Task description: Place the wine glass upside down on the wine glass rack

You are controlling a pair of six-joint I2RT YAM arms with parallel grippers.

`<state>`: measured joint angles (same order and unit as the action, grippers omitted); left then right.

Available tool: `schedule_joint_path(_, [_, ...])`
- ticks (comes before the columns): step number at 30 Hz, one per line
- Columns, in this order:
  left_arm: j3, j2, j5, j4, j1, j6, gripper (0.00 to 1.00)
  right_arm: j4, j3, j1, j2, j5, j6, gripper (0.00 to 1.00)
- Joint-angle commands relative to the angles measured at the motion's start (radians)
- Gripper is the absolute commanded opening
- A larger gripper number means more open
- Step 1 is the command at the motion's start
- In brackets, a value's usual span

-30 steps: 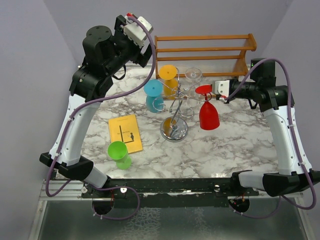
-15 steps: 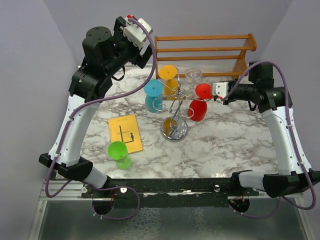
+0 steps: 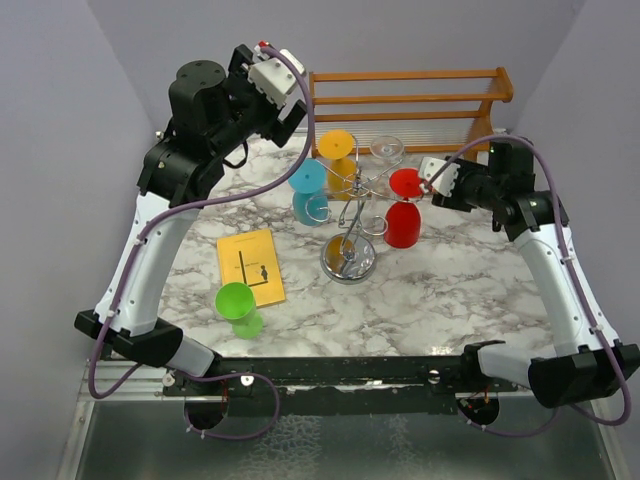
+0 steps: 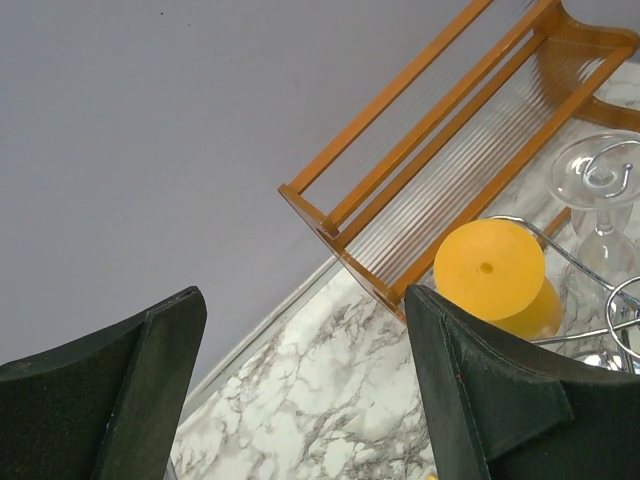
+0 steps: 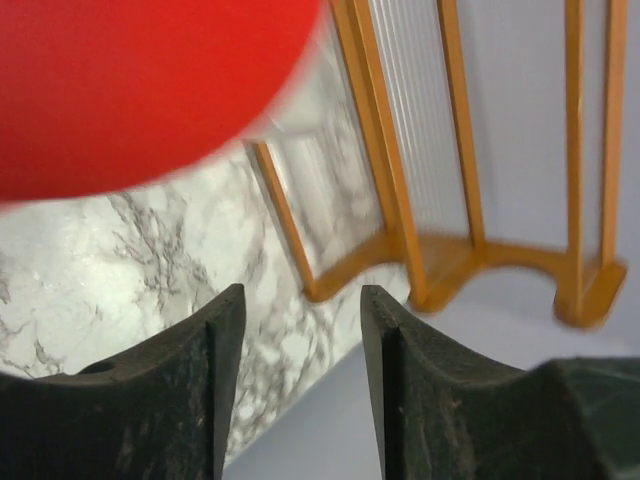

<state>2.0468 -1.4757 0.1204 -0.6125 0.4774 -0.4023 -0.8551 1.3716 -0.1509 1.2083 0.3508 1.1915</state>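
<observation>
The red wine glass [image 3: 402, 222] hangs upside down from a right-hand arm of the wire wine glass rack [image 3: 348, 258], its round foot [image 3: 406, 182] on top. My right gripper [image 3: 432, 174] sits just right of that foot, open and holding nothing. In the right wrist view the red foot [image 5: 140, 90] fills the upper left, above the parted fingers [image 5: 205, 400] of the gripper [image 5: 300, 370]. My left gripper [image 4: 300, 390] is open and empty, raised at the back left by the wooden shelf.
Blue [image 3: 308, 192], orange [image 3: 336, 150] and clear [image 3: 386, 150] glasses also hang on the rack. A green glass [image 3: 238, 303] and a yellow booklet [image 3: 250, 265] are on the marble table at front left. A brown wooden slatted shelf [image 3: 405, 100] stands against the back wall.
The red glass swung in from a tilted hold to hanging straight on the rack. My right gripper opened, let go of it and drew back slightly. The left arm barely moved.
</observation>
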Motion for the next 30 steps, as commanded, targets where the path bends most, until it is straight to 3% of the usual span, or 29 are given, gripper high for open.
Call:
schedule_joint_path(1, [-0.012,0.041,0.009,0.007,-0.010,-0.010,0.83,0.242,-0.068,0.000,-0.003,-0.338,-0.241,0.51])
schedule_joint_path(5, [-0.024,0.049,0.009,0.011,-0.017,-0.009,0.84,0.263,0.009,0.023,0.088,-0.449,-0.433,0.52])
schedule_joint_path(9, [-0.028,0.059,0.010,0.012,-0.022,-0.009,0.84,0.223,0.124,0.049,0.211,-0.460,-0.628,0.56])
schedule_joint_path(19, [-0.047,0.078,0.013,0.013,-0.033,-0.010,0.84,0.137,0.291,0.057,0.396,-0.206,-0.915,0.57])
schedule_joint_path(30, [-0.041,0.065,0.009,0.012,-0.036,-0.012,0.84,0.051,0.385,0.056,0.508,0.011,-0.996,0.51])
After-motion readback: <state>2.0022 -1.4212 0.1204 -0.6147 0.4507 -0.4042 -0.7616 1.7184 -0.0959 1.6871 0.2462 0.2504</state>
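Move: The clear glass standing on the table is the nearest unhung one to the right hand, about 13 cm ahead, 5 cm left and some 18 cm below. The red glass already hangs on the wine glass rack, roughly 3 cm back and 8 cm left of the hand, slightly below it; the hung clear glass is about 4 cm ahead and 11 cm left, at nearly hand height. From the left hand the standing glass lies about 10 cm ahead, 28 cm right and 40 cm down. Forward about 11 cm in a curve: the right hand, already free of the red glass, first swings some 6 cm out to the right, then comes back left as far, sinking about 4 cm in all towards the standing clear glass. The wrist rolls some 55 degrees about the fingers' line, its left side rising, while the fingers keep pointing forward, left and down, and stay about half open. ##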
